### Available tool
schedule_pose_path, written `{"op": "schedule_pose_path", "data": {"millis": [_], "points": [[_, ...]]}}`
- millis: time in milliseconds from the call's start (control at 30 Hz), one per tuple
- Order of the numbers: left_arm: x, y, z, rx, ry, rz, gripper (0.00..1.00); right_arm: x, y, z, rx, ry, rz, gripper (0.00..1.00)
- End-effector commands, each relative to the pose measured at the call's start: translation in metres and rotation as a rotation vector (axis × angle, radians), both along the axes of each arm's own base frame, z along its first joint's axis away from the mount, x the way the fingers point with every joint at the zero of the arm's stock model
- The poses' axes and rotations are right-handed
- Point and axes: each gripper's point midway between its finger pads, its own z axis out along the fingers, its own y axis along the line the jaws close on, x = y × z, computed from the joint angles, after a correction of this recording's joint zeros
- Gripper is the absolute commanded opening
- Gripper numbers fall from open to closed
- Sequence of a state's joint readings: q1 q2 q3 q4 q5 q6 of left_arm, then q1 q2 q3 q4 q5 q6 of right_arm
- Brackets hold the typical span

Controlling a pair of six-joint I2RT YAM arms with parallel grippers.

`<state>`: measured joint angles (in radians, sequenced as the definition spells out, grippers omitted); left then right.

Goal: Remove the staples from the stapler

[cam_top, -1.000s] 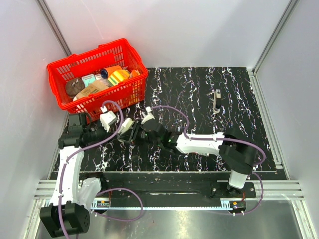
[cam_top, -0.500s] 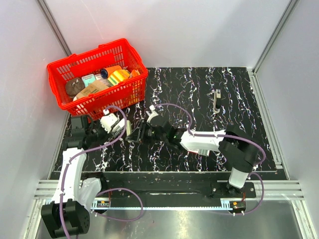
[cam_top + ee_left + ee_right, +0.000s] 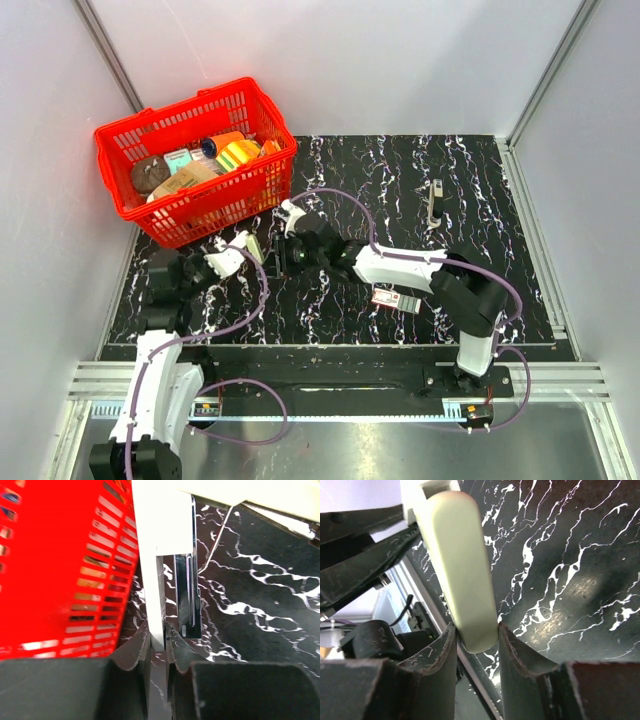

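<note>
Both grippers hold one stapler [image 3: 262,249] between them, just in front of the red basket. It has a white and cream plastic body and a chrome staple rail. In the left wrist view my left gripper [image 3: 158,640] is shut on the end of its white part [image 3: 155,555], with the chrome rail [image 3: 189,595] right beside it. In the right wrist view my right gripper [image 3: 477,640] is shut on the rounded end of its cream arm [image 3: 462,580]. From above, the left gripper [image 3: 248,252] and the right gripper [image 3: 277,252] face each other.
The red basket [image 3: 262,178] with packets stands at the back left, close to the left fingers [image 3: 70,570]. A small flat red-and-white box [image 3: 397,298] lies beside the right forearm. A slim silver-grey and dark metal thing [image 3: 434,203] lies alone at the back right.
Both grippers moved slightly away from the near edge with the stapler held between them. The left arm's elbow dropped nearer. The right forearm shifted and uncovered the red-and-white box.
</note>
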<state>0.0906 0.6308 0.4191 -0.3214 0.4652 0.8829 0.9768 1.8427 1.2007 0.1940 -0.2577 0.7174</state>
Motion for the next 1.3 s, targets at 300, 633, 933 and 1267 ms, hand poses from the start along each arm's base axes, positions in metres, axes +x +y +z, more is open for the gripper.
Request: {"op": "schedule_pose_path", "data": {"millis": [300,633,933,1267], "points": [[0.019,0.015,-0.011,0.432,-0.250,-0.139,0.00,0.047,-0.003,0.019,-0.025,-0.173,0.012,0.00],[0.017,0.001,-0.006,0.322,-0.148,-0.123,0.06,0.045,-0.001,0.036,0.038,-0.166,-0.004,0.00],[-0.040,-0.064,0.007,-0.120,0.292,-0.234,0.79,0.050,0.007,0.082,0.205,-0.109,-0.089,0.00],[-0.034,-0.070,0.053,-0.260,0.321,-0.134,0.87,0.057,-0.026,0.063,0.005,-0.140,-0.188,0.00]]}}
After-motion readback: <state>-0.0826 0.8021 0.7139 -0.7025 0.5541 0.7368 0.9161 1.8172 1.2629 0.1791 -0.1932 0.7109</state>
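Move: My left fingers pinch the end of the opened stapler's white base, and its middle is about 5 cm to their right and 3 cm ahead. My right fingers hold the end of the cream handle, with the same middle some 4 cm to their left and 2 cm ahead. The bare table spot is roughly 7 cm right of my left hand, 2 cm back and 11 cm below. The red basket's middle is about 21 cm ahead of that hand, 5 cm left. With the opened stapler still held between my hands, I lower my right hand about 4.5 cm while my left eases forward, rolls its left side up some 20 degrees and tips its fingers upward. Then I let go: my left opens wide and draws back and to the right, undoing that tilt, while my right rises about 8 cm and forward, its fingers shutting empty. ##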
